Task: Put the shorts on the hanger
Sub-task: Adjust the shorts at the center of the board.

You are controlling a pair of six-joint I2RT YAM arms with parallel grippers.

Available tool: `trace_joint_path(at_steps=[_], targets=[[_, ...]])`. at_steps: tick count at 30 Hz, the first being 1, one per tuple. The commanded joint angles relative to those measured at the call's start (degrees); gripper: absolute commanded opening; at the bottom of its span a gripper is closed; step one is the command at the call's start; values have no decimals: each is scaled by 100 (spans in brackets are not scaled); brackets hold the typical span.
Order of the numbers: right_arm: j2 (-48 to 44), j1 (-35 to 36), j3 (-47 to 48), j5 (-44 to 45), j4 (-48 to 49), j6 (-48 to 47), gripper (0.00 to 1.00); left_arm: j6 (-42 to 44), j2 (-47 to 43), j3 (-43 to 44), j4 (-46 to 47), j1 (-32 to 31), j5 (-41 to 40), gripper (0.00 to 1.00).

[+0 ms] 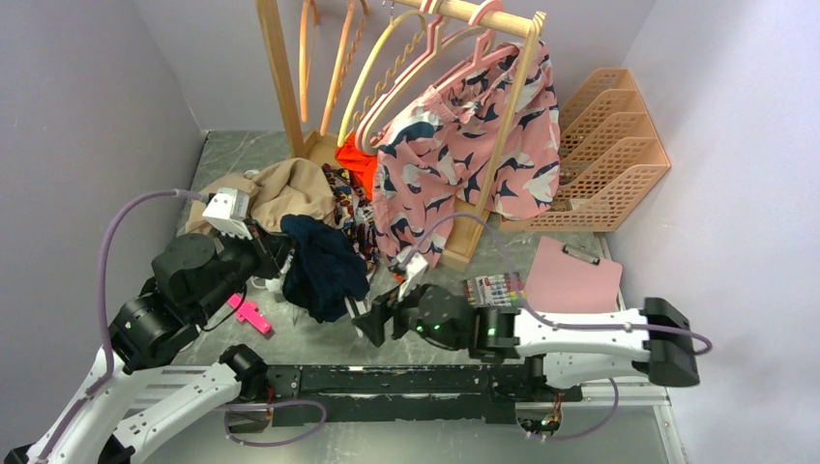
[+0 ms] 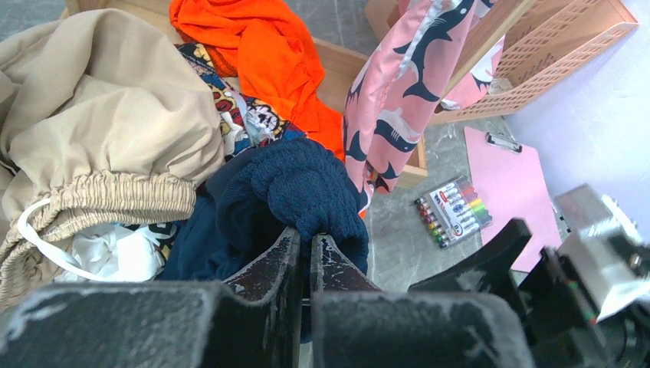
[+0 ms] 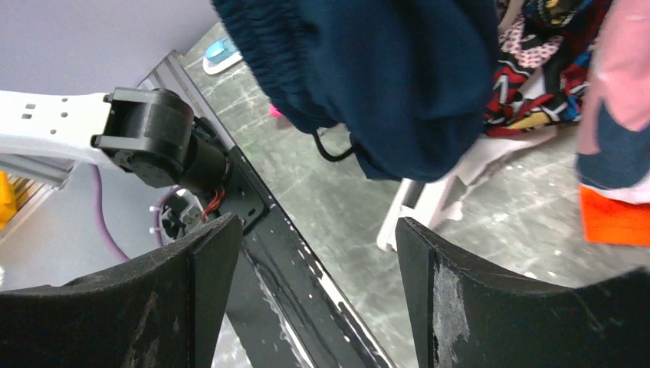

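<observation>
The navy shorts (image 1: 324, 266) hang bunched off the table, and my left gripper (image 1: 288, 253) is shut on their ribbed waistband (image 2: 306, 180). In the left wrist view the fingers (image 2: 304, 234) pinch the dark fabric. My right gripper (image 1: 372, 324) sits just below and right of the shorts' lower edge, open with nothing between its fingers. In the right wrist view the shorts (image 3: 398, 77) hang above and beyond its jaws (image 3: 316, 222). A white bar-shaped object lies on the table under the shorts, mostly hidden.
A wooden rack (image 1: 280, 87) at the back holds pink printed shorts (image 1: 474, 135) and several hangers. A tan garment (image 1: 290, 188) and orange cloth (image 2: 268, 54) lie behind the shorts. A marker pack (image 1: 493, 288), pink clipboard (image 1: 571, 275) and lattice tray (image 1: 609, 155) are on the right.
</observation>
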Motion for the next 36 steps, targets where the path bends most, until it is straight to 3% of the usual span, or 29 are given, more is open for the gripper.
trace_joint_path(at_steps=[1,7,12,20,24,28,31,33,36], targets=[[940,671,307,1490,1070,157,78,-61,65,-18,98,-27,-66,7],[1943,846,735,1993,1467,596,75,-237,242,-38,204,-30,-198,7],[2457,818,1223,2543,985,934,72,-290,364,-56,314,-27,-138,7],[3110,588,1687,2502,583,1327,71,-327,345,-137,412,-26,-58,7],[3225,408,1690,2483,475,1555,66,-314,296,-98,355,-26,-54,7],[3263,293,1807,2581,413,1351,50,-277,273,-85,311,-30,10,7],[2947,292,1785,2693,426,843,27,-184,282,25,226,-32,141,7],[2533,285,1703,2637,348,393,4,-38,261,152,161,-26,332,7],[1616,297,1573,2249,67,-417,0,222,168,319,212,-32,778,7]])
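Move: The navy shorts already hang from the closed left fingers, their middle about 12 cm below, 5 cm right and 1 cm ahead of that hand. From the open right hand that middle lies about 7 cm ahead and 8 cm left, at nearly its own height. The white box on the table is some 4 cm ahead, 2 cm left and 17 cm below the right hand; the beige shorts lie roughly 20 cm ahead, 6 cm left and 30 cm below the left hand. The right fingers shut on the navy shorts' hanging waistband, pinching its lower edge. To get there that hand swings about 9 cm left with a small dip back, then goes forward some 7 cm while sinking and turning about 20 degrees clockwise, easing back right and rising 3 cm as it closes. The left hand keeps its pinch, sinking 2 cm and edging forward. ##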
